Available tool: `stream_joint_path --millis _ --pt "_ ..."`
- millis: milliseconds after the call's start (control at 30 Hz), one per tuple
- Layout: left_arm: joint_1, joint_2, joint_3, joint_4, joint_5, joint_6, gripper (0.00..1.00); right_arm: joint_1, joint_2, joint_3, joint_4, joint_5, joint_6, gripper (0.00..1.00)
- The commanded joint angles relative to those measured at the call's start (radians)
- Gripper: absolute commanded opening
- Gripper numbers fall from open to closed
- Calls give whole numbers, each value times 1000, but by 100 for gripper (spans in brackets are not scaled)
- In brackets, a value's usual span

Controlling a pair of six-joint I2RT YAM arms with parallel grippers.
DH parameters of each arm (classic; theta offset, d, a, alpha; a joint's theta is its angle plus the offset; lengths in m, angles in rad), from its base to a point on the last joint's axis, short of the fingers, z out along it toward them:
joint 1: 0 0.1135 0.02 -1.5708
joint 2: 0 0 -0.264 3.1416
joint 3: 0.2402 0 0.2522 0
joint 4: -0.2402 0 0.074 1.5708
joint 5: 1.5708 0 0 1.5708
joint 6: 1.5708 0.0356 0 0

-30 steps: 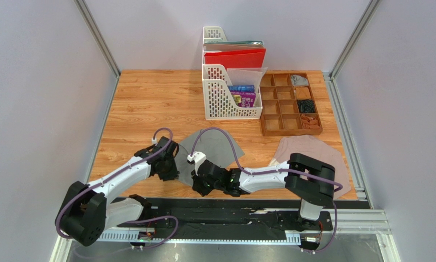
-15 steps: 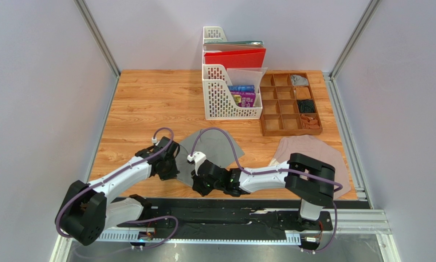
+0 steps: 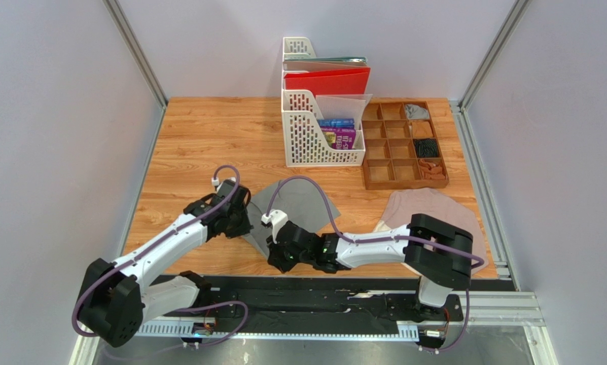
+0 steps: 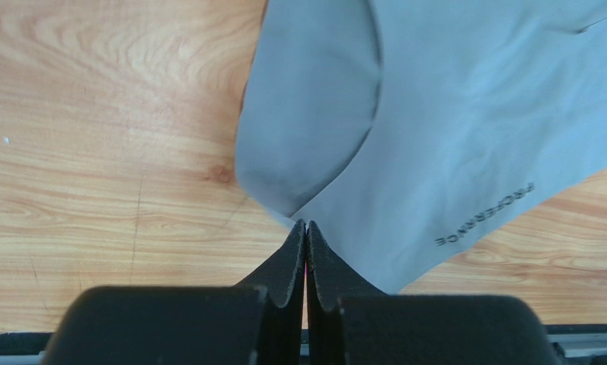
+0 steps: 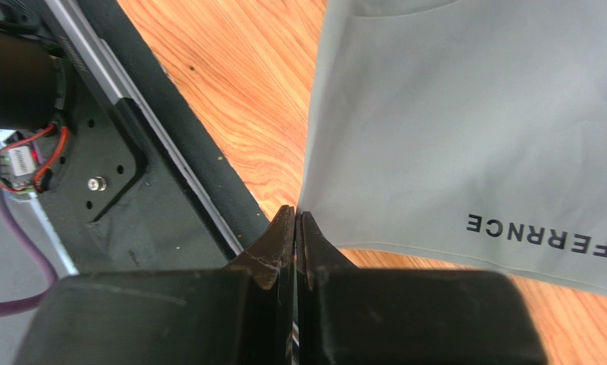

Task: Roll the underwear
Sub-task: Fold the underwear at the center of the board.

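Observation:
The grey underwear (image 3: 295, 201) lies flat on the wooden table, just beyond the arms. Dark printed lettering (image 4: 485, 214) runs near its hem. My left gripper (image 3: 241, 223) is shut on its near left corner (image 4: 305, 226), where a darker flap (image 4: 310, 114) is folded up. My right gripper (image 3: 274, 242) is shut on the near corner (image 5: 297, 214), beside the same lettering (image 5: 546, 234). The pinkish-beige underwear (image 3: 436, 217) lies to the right, partly under the right arm.
Two white file racks (image 3: 321, 141) with folders and books stand at the back. A brown compartment tray (image 3: 404, 144) holding small items sits to their right. The black base rail (image 3: 321, 293) runs along the near edge, close behind the right gripper (image 5: 169, 190).
My left gripper has shut on the grey cloth's corner and moved away from the near edge, lifting a flap. The right gripper has stayed shut and shifted only slightly.

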Motion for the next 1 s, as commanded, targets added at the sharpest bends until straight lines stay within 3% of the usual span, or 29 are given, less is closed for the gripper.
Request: stream_joint_path --millis 0,333,400,433,500,533,633,733,967 --pt "-12 26 77 -2 -26 31 0 -22 -76 -1 -7 24 -5 0" --pt "-42 133 195 6 -22 75 0 -126 -163 -38 -50 44 -45 0" --pt "-42 132 192 7 -23 77 6 -133 -158 -38 -54 44 -56 0" --pt "-43 132 192 7 -26 77 16 -136 -146 -37 -56 47 -59 0" --pt "-43 129 189 21 -25 78 27 -149 -138 -35 -65 45 -57 0" --pt "-42 127 189 27 -22 81 38 -157 -136 -38 -64 41 -57 0" --pt "-43 116 201 39 -22 97 50 -188 -144 -44 -67 38 -57 0" --pt "-42 115 225 33 -23 114 57 -214 -153 -43 -74 38 -62 0" --pt "-45 167 224 88 80 166 56 -255 -136 -40 -81 33 -60 0"
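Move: Both hands already pinch the grey underwear's near-left edge just above the table. Its centre lies about 6 cm ahead, 13 cm right and 4 cm below the left hand; for the right hand it is some 13 cm ahead, 6 cm right and 2 cm below. The white file holder stands about 30 cm ahead and 24 cm right of the left hand; the pink cloth lies some 8 cm ahead and 45 cm right of the right hand. Right hand draws its pinched near corner about 11 cm forward-right; left follows some 4 cm, opens and rises. ##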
